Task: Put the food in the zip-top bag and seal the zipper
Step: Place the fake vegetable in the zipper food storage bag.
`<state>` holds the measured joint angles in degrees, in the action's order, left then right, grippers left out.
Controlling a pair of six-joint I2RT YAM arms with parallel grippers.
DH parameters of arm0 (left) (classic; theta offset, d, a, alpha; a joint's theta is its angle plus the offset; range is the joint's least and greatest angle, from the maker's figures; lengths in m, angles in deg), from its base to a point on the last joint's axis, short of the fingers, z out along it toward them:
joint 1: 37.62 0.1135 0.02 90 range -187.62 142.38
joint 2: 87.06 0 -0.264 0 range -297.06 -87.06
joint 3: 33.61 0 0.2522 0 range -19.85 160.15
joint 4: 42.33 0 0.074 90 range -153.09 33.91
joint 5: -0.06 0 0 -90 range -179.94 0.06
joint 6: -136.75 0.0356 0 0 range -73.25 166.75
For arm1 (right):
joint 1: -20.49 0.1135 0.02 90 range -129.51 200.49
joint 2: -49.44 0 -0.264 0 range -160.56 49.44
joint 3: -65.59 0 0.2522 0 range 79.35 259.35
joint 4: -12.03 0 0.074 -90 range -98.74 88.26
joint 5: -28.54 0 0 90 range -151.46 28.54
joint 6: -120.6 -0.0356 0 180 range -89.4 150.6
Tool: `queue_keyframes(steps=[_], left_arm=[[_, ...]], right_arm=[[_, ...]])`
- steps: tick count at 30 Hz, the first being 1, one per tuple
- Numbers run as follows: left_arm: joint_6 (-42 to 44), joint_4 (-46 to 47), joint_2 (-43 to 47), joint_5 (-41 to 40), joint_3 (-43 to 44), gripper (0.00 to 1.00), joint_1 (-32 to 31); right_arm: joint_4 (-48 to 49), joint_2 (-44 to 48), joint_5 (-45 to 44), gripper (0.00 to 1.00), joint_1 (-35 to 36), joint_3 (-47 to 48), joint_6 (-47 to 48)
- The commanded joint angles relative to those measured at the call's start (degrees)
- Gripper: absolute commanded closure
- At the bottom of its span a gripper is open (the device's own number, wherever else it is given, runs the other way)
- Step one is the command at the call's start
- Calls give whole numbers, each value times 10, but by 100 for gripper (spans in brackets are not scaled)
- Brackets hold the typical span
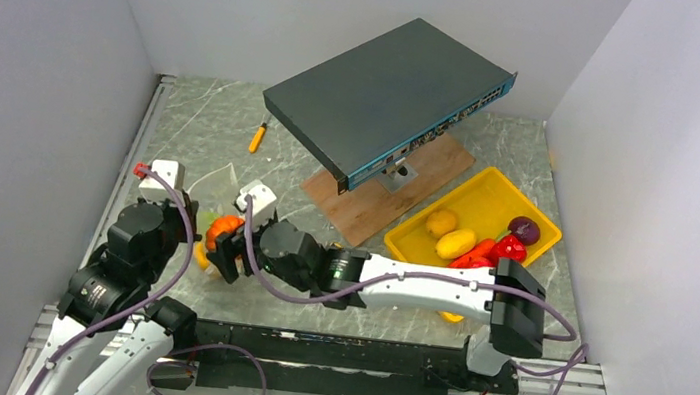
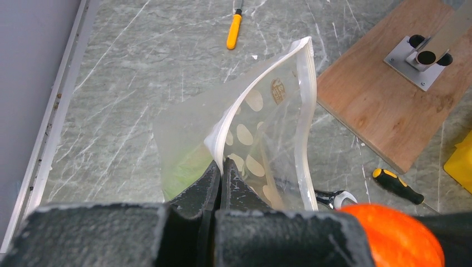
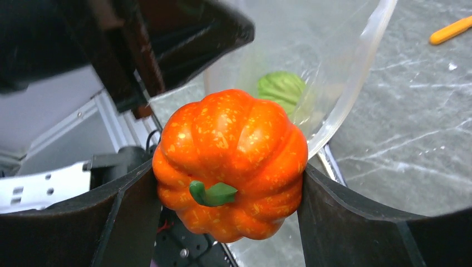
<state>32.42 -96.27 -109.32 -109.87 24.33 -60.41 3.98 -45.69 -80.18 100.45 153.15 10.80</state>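
My left gripper (image 2: pixel 222 162) is shut on the near lip of the zip-top bag (image 2: pixel 270 125), pinching its whitish zipper (image 2: pixel 221 129) and holding the mouth open. A green cabbage (image 3: pixel 281 89) lies inside the bag. My right gripper (image 3: pixel 228 186) is shut on an orange pumpkin (image 3: pixel 231 158), stem toward the camera, just in front of the bag's mouth. From above, the pumpkin (image 1: pixel 223 231) hangs next to the left gripper (image 1: pixel 190 218) at the table's near left. More food lies in the yellow tray (image 1: pixel 488 189).
A dark network switch (image 1: pixel 389 97) stands tilted on a post over a wooden board (image 1: pixel 371 200). A yellow screwdriver (image 1: pixel 257 136) lies behind the bag. A black-and-yellow screwdriver (image 2: pixel 398 186) and a wrench (image 2: pixel 334 197) lie beside the bag. Walls enclose three sides.
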Motion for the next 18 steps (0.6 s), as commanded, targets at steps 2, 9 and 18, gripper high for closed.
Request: queue_keyframes(steps=[2, 9, 18], left_arm=[[-5, 27, 10, -18, 0, 100, 1], [-4, 32, 13, -7, -2, 100, 1], [-1, 36, -1, 12, -2, 100, 1]], right_arm=[[25, -32, 16, 100, -53, 65, -8], [40, -107, 55, 100, -86, 127, -27], [-11, -169, -34, 100, -85, 170, -8]])
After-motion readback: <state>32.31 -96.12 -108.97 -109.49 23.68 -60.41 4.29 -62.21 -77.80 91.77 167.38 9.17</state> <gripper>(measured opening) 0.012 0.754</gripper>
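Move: Clamped in the right hand, the orange fake vegetable waits just short of the bag's mouth, whose middle is about 9 cm ahead, 4 cm left and 3 cm lower. Inside the bag, the cabbage is some 8 cm ahead and 8 cm left of the right hand, the yellow pepper 4 cm ahead and 8 cm left, both about 15 cm down. From the left fingers, pinching the rim, the mouth is 4 cm ahead, 4 cm right and slightly lower. Swinging forward about 9 cm to get in front of the open bag, the right hand rises a touch, then drifts left some 4 cm and sinks nearly 5 cm from its high point, bringing the orange vegetable into the mouth. It keeps its grip and its wrist barely turns clockwise. The left hand stays put, still pinching the rim shut-fingered to hold the bag up. ##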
